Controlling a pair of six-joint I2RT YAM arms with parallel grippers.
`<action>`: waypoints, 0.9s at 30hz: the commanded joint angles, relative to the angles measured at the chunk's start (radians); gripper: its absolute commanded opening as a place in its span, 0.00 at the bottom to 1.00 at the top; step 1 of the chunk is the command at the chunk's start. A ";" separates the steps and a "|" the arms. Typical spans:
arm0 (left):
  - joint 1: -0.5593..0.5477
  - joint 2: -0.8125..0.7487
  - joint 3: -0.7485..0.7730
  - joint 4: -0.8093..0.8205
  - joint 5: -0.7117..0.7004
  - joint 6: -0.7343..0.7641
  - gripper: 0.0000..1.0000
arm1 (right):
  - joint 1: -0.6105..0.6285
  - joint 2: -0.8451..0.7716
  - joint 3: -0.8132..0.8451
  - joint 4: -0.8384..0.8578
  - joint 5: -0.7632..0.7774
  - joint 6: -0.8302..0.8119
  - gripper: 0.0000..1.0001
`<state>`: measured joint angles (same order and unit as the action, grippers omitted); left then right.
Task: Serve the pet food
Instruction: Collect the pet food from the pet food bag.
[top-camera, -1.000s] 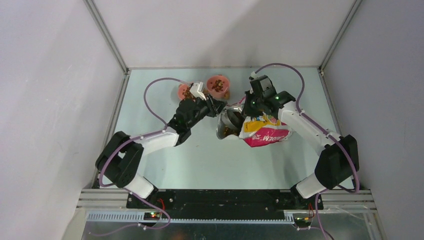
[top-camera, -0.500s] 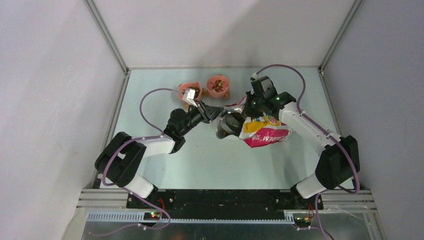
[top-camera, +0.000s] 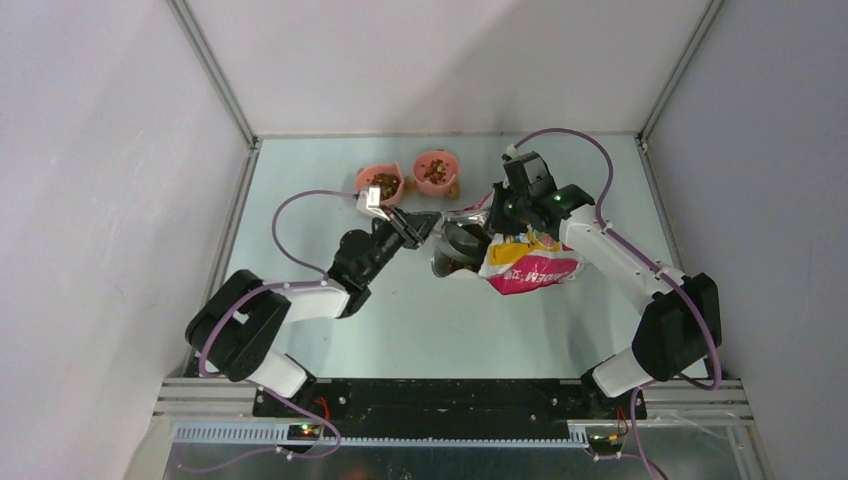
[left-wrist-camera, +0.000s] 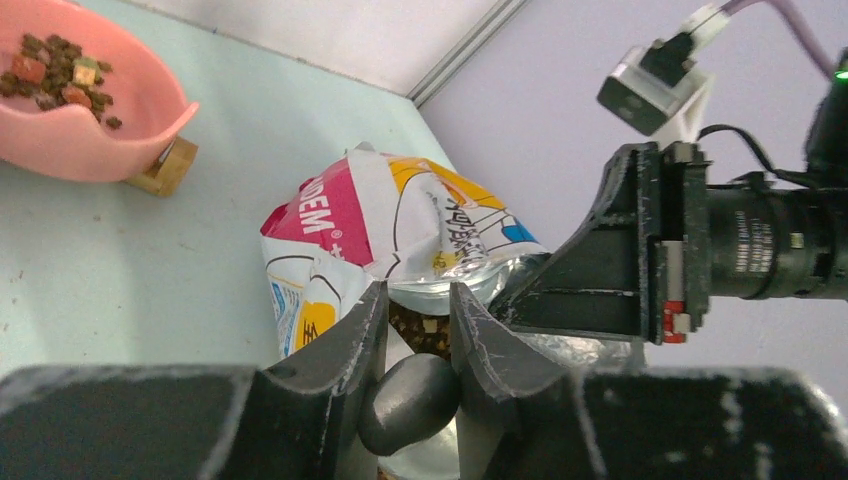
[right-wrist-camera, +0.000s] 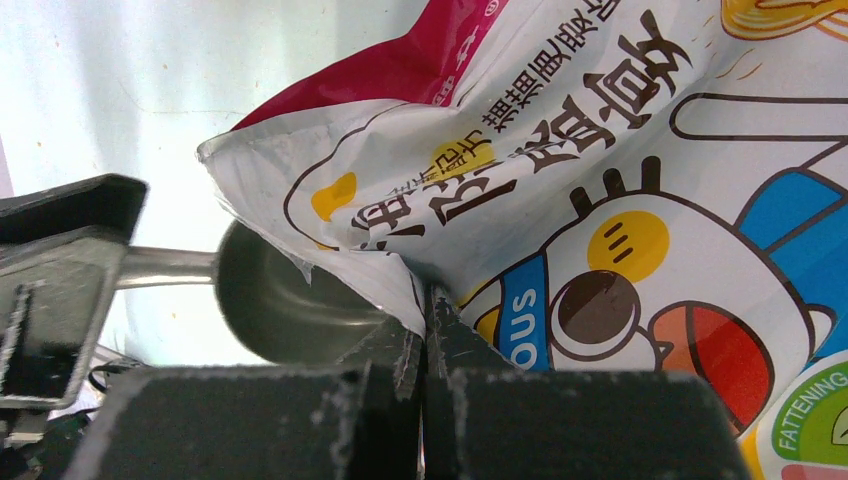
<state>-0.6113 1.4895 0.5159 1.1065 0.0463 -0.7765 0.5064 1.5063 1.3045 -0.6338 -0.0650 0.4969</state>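
Note:
My left gripper (top-camera: 424, 226) (left-wrist-camera: 418, 302) is shut on the rounded handle of the grey metal scoop (left-wrist-camera: 410, 400). The scoop's cup (right-wrist-camera: 280, 300) sits at the open mouth of the cat-picture bag (top-camera: 528, 262) (left-wrist-camera: 400, 215). Pet food (left-wrist-camera: 420, 328) shows as brown kibble inside that mouth, just beyond my left fingertips. My right gripper (top-camera: 497, 221) (right-wrist-camera: 425, 300) is shut on the bag's upper edge and holds the mouth up. Two pink bowls (top-camera: 380, 183) (top-camera: 436, 171) behind the bag hold kibble (left-wrist-camera: 58, 68).
A small wooden block (left-wrist-camera: 165, 166) props up the nearer pink bowl (left-wrist-camera: 90, 140). The enclosure's grey walls and metal frame rails (top-camera: 215, 75) border the pale green table (top-camera: 440, 320) on three sides. The purple cables loop above both arms.
My left arm has turned a little, its gripper staying near the bag's mouth. The scoop stays in its grip, pointed at the bag's mouth. The right arm and bag have not moved.

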 joint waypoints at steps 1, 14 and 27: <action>-0.031 0.049 0.084 -0.045 -0.105 0.023 0.06 | -0.005 -0.040 -0.008 -0.032 0.030 -0.003 0.00; 0.004 -0.008 0.295 -0.758 0.235 0.127 0.49 | -0.013 -0.055 -0.015 -0.016 0.024 -0.004 0.00; 0.075 -0.057 0.390 -1.028 0.327 0.114 0.58 | -0.026 -0.077 -0.041 -0.003 0.014 -0.003 0.00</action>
<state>-0.5419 1.4738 0.8539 0.1757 0.3141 -0.6872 0.4999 1.4818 1.2736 -0.6060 -0.0731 0.4961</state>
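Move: The left hand still grips the scoop's handle, with the mouth of the pet food bag about 7 cm to its right, 4 cm back and some 8 cm below. The bowl with less food stands about 11 cm straight ahead and 17 cm below; the fuller bowl is 9 cm ahead and 12 cm left, equally low. From the right hand, which pinches the bag's rim, the mouth lies about 4 cm left, 3 cm back and 5 cm below. Downward goes the left hand, about 6 cm in all, swaying some 3 cm right on the way and mostly back again, while the wrist tips its fingers down and rolls. After the first third the fingers spread to about twice their gap and release their pinch on the scoop handle, which stays between them above the bag mouth. The right hand stays put, still pinching the rim. ##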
